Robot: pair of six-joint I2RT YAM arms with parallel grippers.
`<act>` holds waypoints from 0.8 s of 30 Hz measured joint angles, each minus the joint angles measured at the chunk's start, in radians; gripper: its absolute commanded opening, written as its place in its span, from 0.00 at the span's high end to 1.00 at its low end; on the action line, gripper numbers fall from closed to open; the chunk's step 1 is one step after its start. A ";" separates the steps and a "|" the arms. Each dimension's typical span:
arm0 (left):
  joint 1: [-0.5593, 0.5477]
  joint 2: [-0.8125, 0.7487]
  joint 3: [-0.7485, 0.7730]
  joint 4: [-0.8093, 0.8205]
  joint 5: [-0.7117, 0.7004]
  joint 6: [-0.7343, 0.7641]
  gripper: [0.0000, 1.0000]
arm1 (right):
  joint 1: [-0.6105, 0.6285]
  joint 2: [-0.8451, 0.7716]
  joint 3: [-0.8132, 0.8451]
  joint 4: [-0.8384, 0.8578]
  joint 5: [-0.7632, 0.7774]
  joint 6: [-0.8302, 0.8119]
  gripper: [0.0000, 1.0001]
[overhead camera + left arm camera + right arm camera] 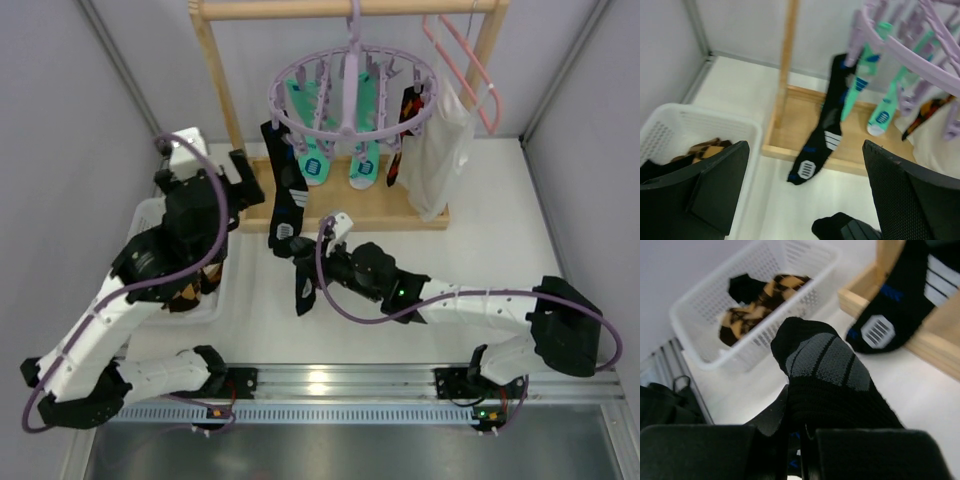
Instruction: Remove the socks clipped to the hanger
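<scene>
The lavender ring hanger [352, 92] hangs from the wooden rack. Clipped to it are a black sock [283, 195], two teal socks [312, 160] and an argyle sock [405, 120]. My right gripper [307, 262] is shut on a loose black sock [303, 287] and holds it over the table in front of the rack; in the right wrist view [796, 432] that sock [825, 375] drapes over the jaws. My left gripper [244, 178] is open and empty, left of the hanging black sock [822, 130]; its view [805, 150] also shows the hanger [910, 55].
A white basket [700, 325] at the left holds argyle socks [760, 297] and a dark one; it also shows under my left arm [215, 300]. A white cloth bag [440, 150] and a pink coat hanger [465, 65] hang at the rack's right end. Grey walls close in both sides.
</scene>
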 measured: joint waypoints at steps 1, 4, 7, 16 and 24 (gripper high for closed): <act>0.002 -0.040 -0.007 -0.021 -0.042 -0.008 0.01 | 0.000 0.019 0.034 -0.001 -0.024 -0.007 1.00; 0.017 -0.126 -0.011 -0.080 -0.136 -0.026 0.01 | 0.000 0.117 0.186 -0.007 -0.119 -0.034 1.00; 0.035 -0.193 -0.012 -0.132 -0.193 -0.030 0.02 | 0.000 0.256 0.377 -0.041 -0.220 -0.072 1.00; 0.039 -0.328 -0.043 -0.206 -0.334 0.005 0.01 | -0.006 0.813 1.167 -0.235 -0.439 -0.171 1.00; 0.039 -0.435 -0.061 -0.204 -0.397 0.064 0.01 | -0.023 1.208 1.652 -0.400 -0.530 -0.188 0.14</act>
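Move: The white basket waits about 36 cm to the left of the right hand, which already holds the freed black sock, some 6 cm farther out and 16 cm lower. The checkered sock in it lies roughly 34 cm left, 1 cm ahead and 18 cm below the hand; the black sock still clipped hangs about 19 cm ahead, 4 cm left and 6 cm higher. From the empty left hand, the basket is some 26 cm left, 1 cm ahead and 36 cm down. Carry the black sock left about 29 cm with the right gripper, arcing up some 8 cm and then sinking back to height over the basket, easing forward a little and turning counter-clockwise about 30 degrees; open there and let go. Meanwhile draw the open left gripper left and back, away from the hanger, turning it counter-clockwise. ##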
